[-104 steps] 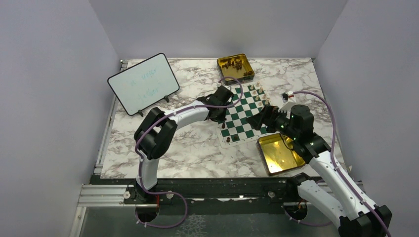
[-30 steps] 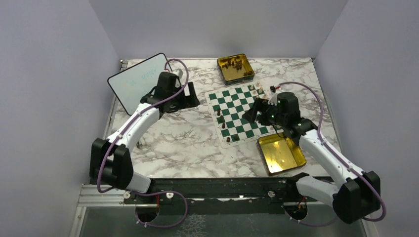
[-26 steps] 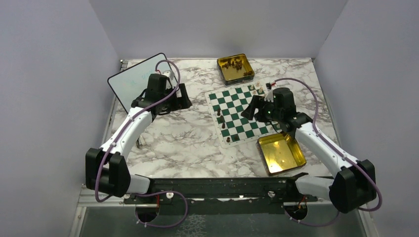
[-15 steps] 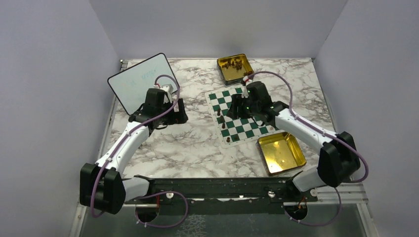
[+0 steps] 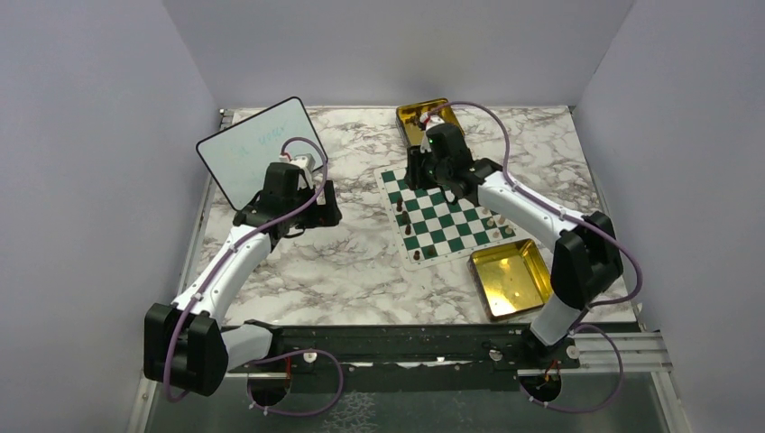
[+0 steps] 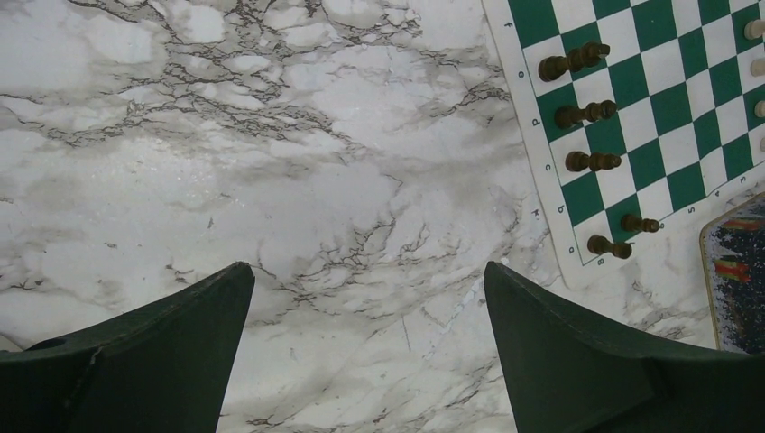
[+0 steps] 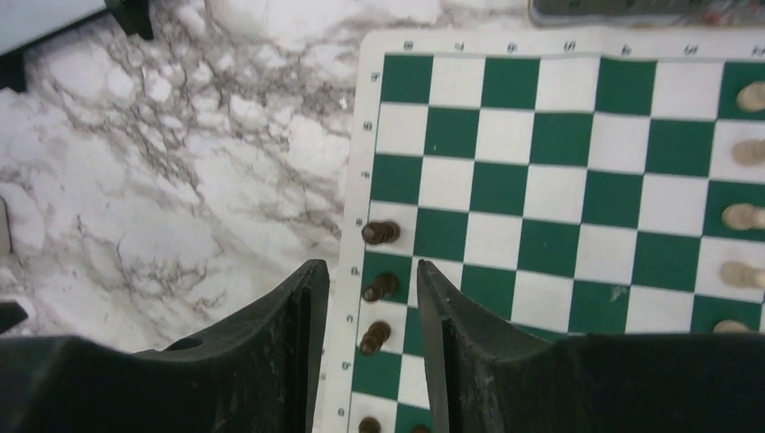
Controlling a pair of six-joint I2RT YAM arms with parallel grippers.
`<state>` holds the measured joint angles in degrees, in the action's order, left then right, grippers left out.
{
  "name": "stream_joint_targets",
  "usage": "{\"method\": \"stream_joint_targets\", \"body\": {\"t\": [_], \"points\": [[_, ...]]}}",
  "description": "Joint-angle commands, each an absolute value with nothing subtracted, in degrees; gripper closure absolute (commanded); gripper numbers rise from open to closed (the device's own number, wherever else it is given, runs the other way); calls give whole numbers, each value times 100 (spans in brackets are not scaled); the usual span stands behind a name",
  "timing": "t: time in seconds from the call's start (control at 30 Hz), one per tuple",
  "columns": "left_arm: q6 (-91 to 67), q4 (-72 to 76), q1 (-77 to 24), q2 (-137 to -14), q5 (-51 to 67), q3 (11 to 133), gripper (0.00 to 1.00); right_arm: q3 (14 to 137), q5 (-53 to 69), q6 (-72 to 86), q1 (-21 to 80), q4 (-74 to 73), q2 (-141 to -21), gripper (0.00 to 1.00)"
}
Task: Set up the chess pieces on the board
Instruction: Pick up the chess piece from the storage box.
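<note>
The board is a green and white checkered mat on the marble table. Several dark brown chess pieces stand along its left edge, and the left wrist view shows them too. Cream pieces stand along the right edge. My right gripper hovers high above the dark row at the board's far-left corner. Its jaws are narrow but apart, and nothing is held between them. My left gripper hangs wide open over bare marble left of the board.
A gold tin holding dark pieces sits behind the board, partly hidden by my right arm. An open gold tin lies at the board's near right. A white whiteboard stands at the back left.
My right arm has swung from the board's right side to its far-left corner, its jaws narrowing. My left arm has drawn back from the whiteboard a little and its gripper has opened wide.
</note>
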<state>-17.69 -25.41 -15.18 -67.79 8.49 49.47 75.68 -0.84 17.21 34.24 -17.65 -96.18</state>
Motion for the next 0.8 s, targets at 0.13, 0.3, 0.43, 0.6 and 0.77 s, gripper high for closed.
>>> {"method": "stream_joint_targets", "body": {"t": [0.13,0.3,0.43,0.6,0.77], "points": [[-1722,-2358,-1521,-6631,903,4962,1,9210,-589,1002,2827,-1507,-10755,51],[-1718,-2329,-1521,-6607,933,4926,1,10729,-781,661,2447,-1612,-11976,51],[-1705,-2329,-1525,-6562,899,4898,1,11972,-964,334,2286,-1709,-12948,51],[-1712,-2316,-1521,-6598,916,4878,1,13086,-1204,-184,2153,-1545,-13965,51],[-1705,-2320,-1523,-6653,945,4871,1,13391,-1049,-293,1968,-1077,-14595,56]]}}
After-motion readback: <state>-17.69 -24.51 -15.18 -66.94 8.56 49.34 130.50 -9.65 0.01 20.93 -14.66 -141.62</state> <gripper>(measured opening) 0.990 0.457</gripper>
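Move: The dark pieces in the storage box lie about 30 cm ahead of my right hand, some 6 cm to its right and 14 cm below. The nearest dark piece already standing on the board is about 7 cm back and 4 cm to the left. The chessboard's middle is some 8 cm back and 14 cm to the right of that same hand. From my left hand, the boxed pieces are about 43 cm ahead and 35 cm to the right, 12 cm lower. I swing my empty right hand quickly off the board towards the storage box, some 26 cm forward and drifting about 5 cm right. I arc up a few centimetres first, then sink about 5 cm over the box as the reach slows. My wrist tips the fingers up and turns slightly clockwise, fingers staying about half open. ##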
